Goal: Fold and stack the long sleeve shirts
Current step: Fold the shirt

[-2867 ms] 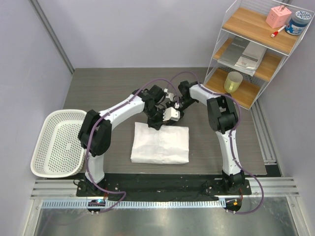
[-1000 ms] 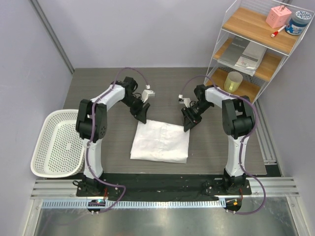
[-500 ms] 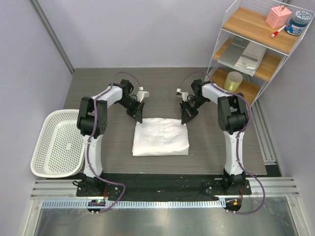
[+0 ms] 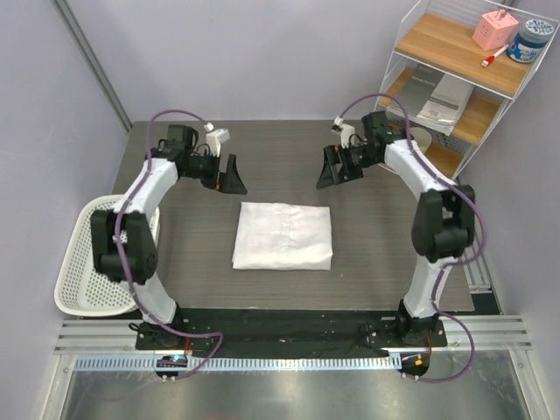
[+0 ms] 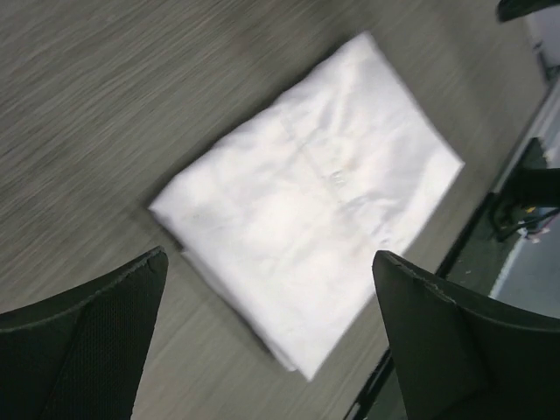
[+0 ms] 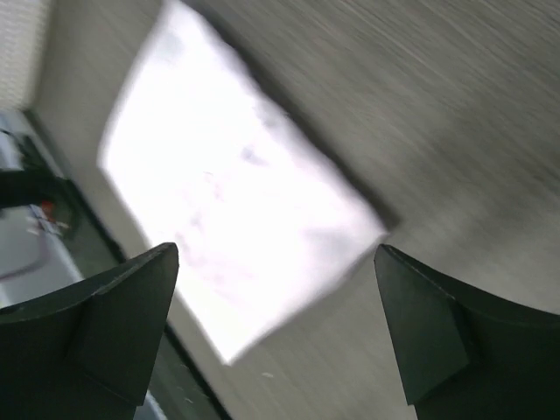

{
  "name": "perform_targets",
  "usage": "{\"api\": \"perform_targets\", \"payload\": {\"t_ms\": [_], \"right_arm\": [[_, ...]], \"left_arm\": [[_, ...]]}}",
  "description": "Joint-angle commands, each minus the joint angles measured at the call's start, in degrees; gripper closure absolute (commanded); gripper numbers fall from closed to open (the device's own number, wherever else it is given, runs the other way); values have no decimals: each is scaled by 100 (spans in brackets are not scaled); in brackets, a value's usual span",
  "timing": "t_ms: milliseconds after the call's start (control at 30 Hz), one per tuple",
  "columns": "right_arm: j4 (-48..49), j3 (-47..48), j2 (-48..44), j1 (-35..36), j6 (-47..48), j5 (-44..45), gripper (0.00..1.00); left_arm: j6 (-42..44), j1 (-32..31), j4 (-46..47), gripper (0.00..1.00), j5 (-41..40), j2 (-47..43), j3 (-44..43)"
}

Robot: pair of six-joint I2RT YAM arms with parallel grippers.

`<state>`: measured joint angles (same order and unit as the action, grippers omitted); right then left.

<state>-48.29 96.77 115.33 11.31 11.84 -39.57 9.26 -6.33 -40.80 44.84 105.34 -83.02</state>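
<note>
A folded white long sleeve shirt (image 4: 283, 236) lies flat as a neat rectangle in the middle of the dark table, touched by nothing. My left gripper (image 4: 229, 178) hovers beyond the shirt's far left corner, open and empty. Beyond the far right corner my right gripper (image 4: 331, 172) hangs the same way, open and empty. In the left wrist view the shirt (image 5: 315, 227) lies below and between the spread fingers of the left gripper (image 5: 269, 255). The right wrist view shows the shirt (image 6: 236, 219), blurred, beneath the open right gripper (image 6: 276, 251).
A white perforated basket (image 4: 101, 254) sits at the table's left edge. A wire and wood shelf (image 4: 455, 87) stands at the back right with grey booklets (image 4: 442, 92), a yellow cup (image 4: 415, 144), a pink box (image 4: 494, 29) and a jar (image 4: 530, 39).
Both grippers have let go of the shirt's far edge, opened wide and pulled up and away toward the back corners. The shirt now lies squared and flat.
</note>
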Motion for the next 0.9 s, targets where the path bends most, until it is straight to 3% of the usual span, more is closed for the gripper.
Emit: {"api": "perform_targets", "payload": {"t_ms": [0,167,333,500,667,867], "right_arm": [[942,-1237,-1538,142,-1495,-1383,0],[2481,-2845,-2014,634,-2659,-1905,0],[3500,-3699,-1865,1118,-3379,-2098,0],[3380,-4359,-1154,961,-2943,-2064,0],[2036,-3922,-433,513,-1424,-1677,0],[1332,-3578,-1345,494,-1245,-2107,0]], "left_arm": [[-1284,-359,887,0,815,-1190,829],[-2706,-991,2256,0,1359,-1490,2200],[-3298,-1231,2945,0,1510,-1148,2791],[-3220,-985,2858,1,1475,-481,3151],[-2843,-493,2692,4,1501,109,3231],[-1982,-492,2007,6,1923,-653,3292]]}}
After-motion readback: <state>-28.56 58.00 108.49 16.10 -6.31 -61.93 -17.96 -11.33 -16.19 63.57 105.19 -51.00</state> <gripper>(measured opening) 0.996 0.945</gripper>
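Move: The folded shirt's near-left corner lies about 19 cm back of the left hand, level with it sideways and some 11 cm below; its near-right corner is about 22 cm back of the right hand, also level sideways, some 10 cm below. The shirt's middle is roughly 11 cm back and 13 cm to the right of the left hand. The white basket stands about 32 cm left of the left hand and 15 cm back. Arc both open grippers back over the shirt towards its near edge, the left about 13 cm and the right about 16 cm. Lift them some 7 cm first, swinging inward, then sink well below the starting height, easing slightly outward. Keep the fingers wide and roll each wrist some 35 degrees, flattening the fingers towards each other, until the farther finger of each meets the cloth inside the near corners. ##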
